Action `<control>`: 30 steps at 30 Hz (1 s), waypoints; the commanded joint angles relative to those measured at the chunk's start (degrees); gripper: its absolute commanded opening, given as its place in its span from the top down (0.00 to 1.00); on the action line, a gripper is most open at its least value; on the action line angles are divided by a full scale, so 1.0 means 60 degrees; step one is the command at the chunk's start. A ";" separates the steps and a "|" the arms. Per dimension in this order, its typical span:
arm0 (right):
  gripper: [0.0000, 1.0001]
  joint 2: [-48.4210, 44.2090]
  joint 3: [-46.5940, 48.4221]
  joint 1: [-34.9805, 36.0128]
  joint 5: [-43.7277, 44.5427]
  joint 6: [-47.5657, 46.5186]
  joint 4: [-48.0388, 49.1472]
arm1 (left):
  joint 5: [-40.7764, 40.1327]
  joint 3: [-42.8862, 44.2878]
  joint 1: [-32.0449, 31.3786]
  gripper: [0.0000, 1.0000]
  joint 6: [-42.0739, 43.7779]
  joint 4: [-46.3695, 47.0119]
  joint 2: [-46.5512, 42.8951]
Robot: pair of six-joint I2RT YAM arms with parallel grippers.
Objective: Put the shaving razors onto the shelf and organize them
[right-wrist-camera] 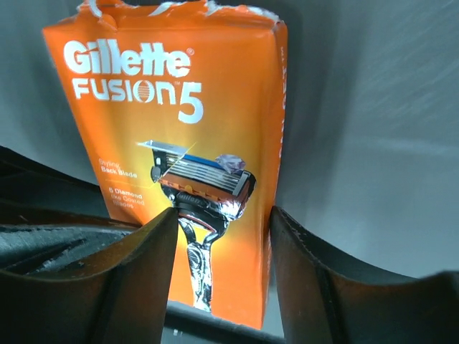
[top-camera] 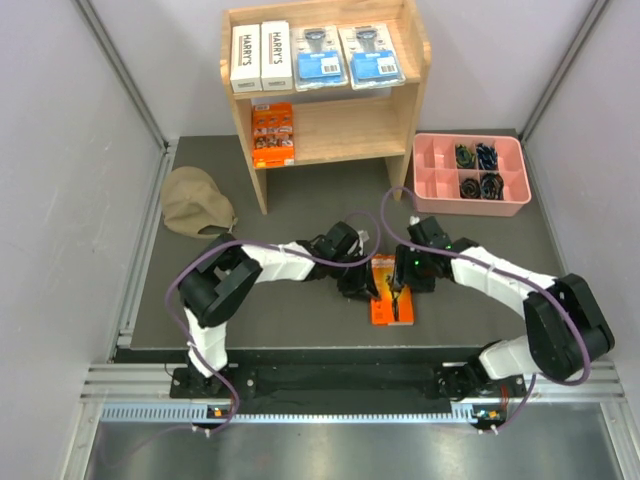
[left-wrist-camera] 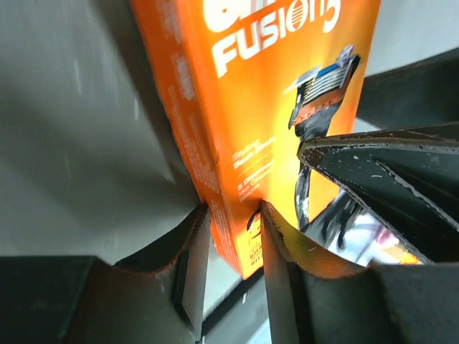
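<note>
An orange Gillette razor pack (top-camera: 392, 305) lies on the dark mat near the front edge, between the two arms. My left gripper (top-camera: 365, 285) (left-wrist-camera: 233, 211) is shut on its thin side edge (left-wrist-camera: 272, 86). Opposite, my right gripper (top-camera: 400, 288) (right-wrist-camera: 222, 215) is shut on the right side edge of the pack (right-wrist-camera: 143, 129). The wooden shelf (top-camera: 345, 130) stands at the back. Its top tier carries two white HARRY'S boxes (top-camera: 261, 56) and two blue-label blister packs (top-camera: 345, 56). A second orange pack (top-camera: 272, 135) stands at the left of its lower tier.
A pink compartmented tray (top-camera: 470, 208) with small dark items sits to the right of the shelf. A tan cap (top-camera: 195, 203) lies at the mat's left edge. Grey walls close in both sides, and a metal rail runs along the front.
</note>
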 commanded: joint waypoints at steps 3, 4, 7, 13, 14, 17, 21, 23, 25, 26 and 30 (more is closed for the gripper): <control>0.48 -0.1055 -0.0052 0.1838 -0.1564 0.1622 0.0089 | -0.0256 -0.0838 -0.0681 0.62 -0.0572 0.0767 -0.2283; 0.48 -0.1172 -0.0096 0.1972 -0.1607 0.1725 0.0059 | -0.0256 -0.1000 -0.0710 0.62 -0.0661 0.0781 -0.2502; 0.48 -0.1509 -0.0126 0.2673 -0.1681 0.2136 -0.0087 | -0.0489 -0.1382 -0.0987 0.62 -0.0822 0.0534 -0.3308; 0.48 -0.1671 -0.0139 0.4167 -0.1315 0.2882 -0.0527 | -0.1207 -0.1996 -0.1515 0.62 -0.1027 -0.0317 -0.4700; 0.48 -0.1656 -0.0169 0.4373 -0.1315 0.3014 -0.0498 | -0.1251 -0.2114 -0.1559 0.62 -0.1115 -0.0390 -0.4948; 0.48 -0.1554 -0.0228 0.5119 -0.1213 0.3483 -0.0469 | -0.1310 -0.2714 -0.1735 0.62 -0.1378 -0.0479 -0.5402; 0.48 -0.1451 -0.0097 0.5854 -0.1037 0.3937 -0.0644 | -0.1646 -0.3811 -0.2057 0.62 -0.1745 -0.0420 -0.6004; 0.48 -0.1349 -0.0052 0.6044 -0.0877 0.3982 -0.0892 | -0.1779 -0.4164 -0.2116 0.61 -0.1978 -0.0420 -0.6355; 0.48 -0.1305 -0.0052 0.6045 -0.0730 0.4026 -0.1228 | -0.1983 -0.4648 -0.2146 0.59 -0.2082 -0.0420 -0.6634; 0.48 -0.1319 -0.0067 0.6060 -0.0598 0.4012 -0.1303 | -0.2071 -0.4925 -0.2146 0.56 -0.2169 -0.0478 -0.6896; 0.45 -0.1422 -0.0037 0.6060 -0.0290 0.4041 -0.1377 | -0.2540 -0.5366 -0.2146 0.34 -0.2185 -0.0581 -0.7499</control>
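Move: The orange Gillette razor box lies flat between the hands. Its middle is about 3 cm left of the right hand point and a centimetre below it, level fore and aft; from the left hand it is some 5 cm to the right and 3 cm ahead. The table's front edge runs about 15 cm straight back from the right hand. The shelf's right front leg stands 22 cm ahead and 1 cm left of that hand, the pink tray about 31 cm ahead and 18 cm right. The razor box is dragged back and somewhat left to the table's front edge by the right hand, its fingers still set over the box's right side; that hand travels some 17 cm back and 9 cm left, turning about 15 degrees counter-clockwise. The left hand goes back and left with it, rises about 4 cm off the box's near left side, and starts opening its fingers at the end. ##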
